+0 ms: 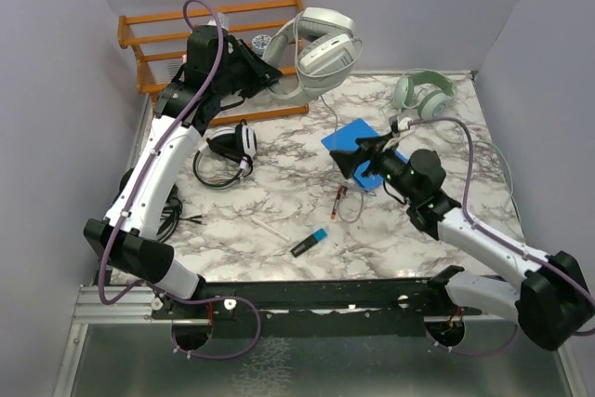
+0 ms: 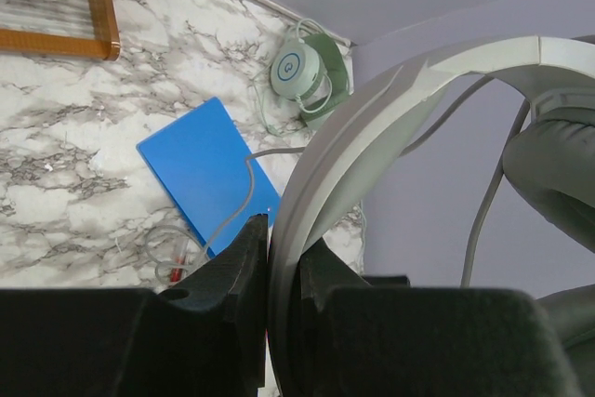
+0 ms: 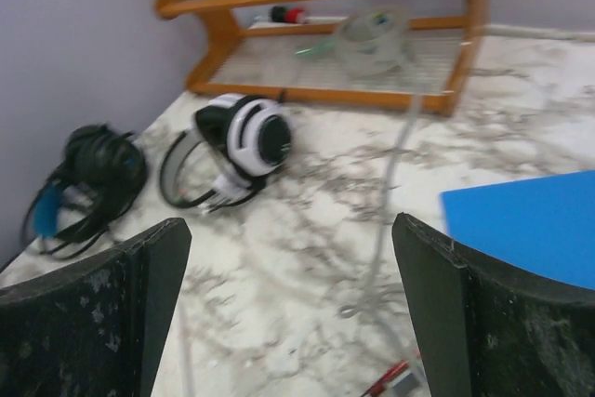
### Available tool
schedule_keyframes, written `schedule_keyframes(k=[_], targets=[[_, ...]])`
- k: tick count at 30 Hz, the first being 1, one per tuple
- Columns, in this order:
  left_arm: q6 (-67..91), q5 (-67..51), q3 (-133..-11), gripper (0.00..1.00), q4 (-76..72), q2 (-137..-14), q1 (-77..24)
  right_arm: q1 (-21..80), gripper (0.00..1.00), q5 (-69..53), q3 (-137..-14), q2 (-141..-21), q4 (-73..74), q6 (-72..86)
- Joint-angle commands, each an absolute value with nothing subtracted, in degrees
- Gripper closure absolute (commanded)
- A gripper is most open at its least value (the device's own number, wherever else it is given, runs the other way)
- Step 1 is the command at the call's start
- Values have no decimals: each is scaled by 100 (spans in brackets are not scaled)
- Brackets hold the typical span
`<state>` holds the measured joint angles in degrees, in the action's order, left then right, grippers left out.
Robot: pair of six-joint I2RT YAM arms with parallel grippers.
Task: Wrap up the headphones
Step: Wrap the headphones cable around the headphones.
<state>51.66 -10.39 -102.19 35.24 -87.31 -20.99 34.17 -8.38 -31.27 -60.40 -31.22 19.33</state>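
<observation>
My left gripper (image 1: pixel 271 77) (image 2: pixel 284 250) is shut on the headband (image 2: pixel 372 109) of the pale grey-white headphones (image 1: pixel 321 44), holding them up over the back of the table. Their thin cable (image 1: pixel 336 132) (image 3: pixel 391 169) hangs down to a loose coil with a red plug (image 1: pixel 340 195). My right gripper (image 1: pixel 364 157) (image 3: pixel 293 295) stands wide open well above the table, with nothing between its fingers. The cable hangs in front of the gap between them. A white-and-black pair (image 1: pixel 232 146) (image 3: pixel 246 137) lies on the left. An all-black pair (image 3: pixel 93 169) lies near the left wall.
A blue pad (image 1: pixel 341 139) (image 2: pixel 200 169) lies under my right gripper. A pale green pair of headphones (image 1: pixel 423 95) (image 2: pixel 302 72) sits at the back right. A wooden rack (image 1: pixel 167 39) stands at the back left. A blue-and-black stick (image 1: pixel 309 243) and a thin white rod (image 1: pixel 270 228) lie near the front.
</observation>
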Motion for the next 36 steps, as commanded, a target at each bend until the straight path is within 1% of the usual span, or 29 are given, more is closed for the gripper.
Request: schedule_keyframes(k=[1, 8, 10, 12, 14, 16, 18, 20, 22, 23, 25, 27, 29, 34, 36], targets=[[5279, -1019, -10236, 100, 3032, -8288, -2096, 2702, 0, -565, -3630, -6916, -3036, 1848], [5327, -1061, -10204, 100, 3026, -8227, -2098, 2575, 0, -1320, -4661, -8612, -3426, 1624], [5326, -1059, -10230, 100, 3032, -8231, -2093, 2568, 2, -1662, -4777, -8978, -3783, 1714], [5334, -1020, -10247, 100, 3037, -8227, -2094, 2566, 6, -2109, -4788, -9299, -4249, 1827], [5364, -993, -10276, 100, 3032, -8233, -2097, 2571, 14, -2627, -4804, -9596, -4645, 1950], [5391, -969, -10306, 100, 3032, -8263, -2092, 2573, 26, -3195, -4789, -9866, -5017, 2109], [5417, -960, -10348, 100, 3032, -8286, -2093, 2618, 35, -3394, -4737, -10061, -5227, 2309], [5448, -956, -10368, 100, 3025, -8318, -2097, 2719, 49, -3558, -4579, -10146, -5572, 2482], [5450, -924, -10380, 100, 3027, -8336, -2092, 2847, 67, -3766, -4363, -10128, -5959, 2662], [5445, -880, -10380, 100, 3024, -8340, -2092, 2934, 75, -3877, -4243, -10073, -6120, 2739], [5425, -778, -10365, 100, 3023, -8349, -2093, 3145, 86, -4007, -3920, -9832, -6412, 2833], [5415, -628, -10332, 100, 3026, -8367, -2095, 3417, 92, -4059, -3586, -9461, -6533, 2893], [5445, -444, -10288, 100, 3027, -8386, -2088, 3766, 93, -3838, -3332, -9031, -6322, 2865], [5543, -56, -10274, 100, 3023, -8517, -2096, 4696, 100, -3368, -3005, -7877, -5515, 2738], [5500, 244, -10250, 100, 3028, -8549, -2092, 4940, 99, -3271, -2969, -7490, -5228, 2775]])
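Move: The grey headphones' cable hangs in front of the open right hand: the stretch to catch is about 9 cm ahead, 3 cm left and 8 cm lower. The headphones are roughly 18 cm ahead of that hand, 8 cm left and 14 cm higher; on the table some 22 cm below it, the red marker lies 7 cm ahead and 3 cm left, the blue folder 19 cm ahead and 4 cm right. From the left hand, the cable stretch is about 13 cm right, 3 cm back and 22 cm down. The right fingers pinch the hanging cable: open, they reach some 11 cm forward while sinking about 10 cm, close at the far end, then draw the cable back and to the left, away from the folder, rising again late as the hand swings about 40 degrees counter-clockwise. The left hand keeps its hold on the headphones, lifting them about 2 cm. ##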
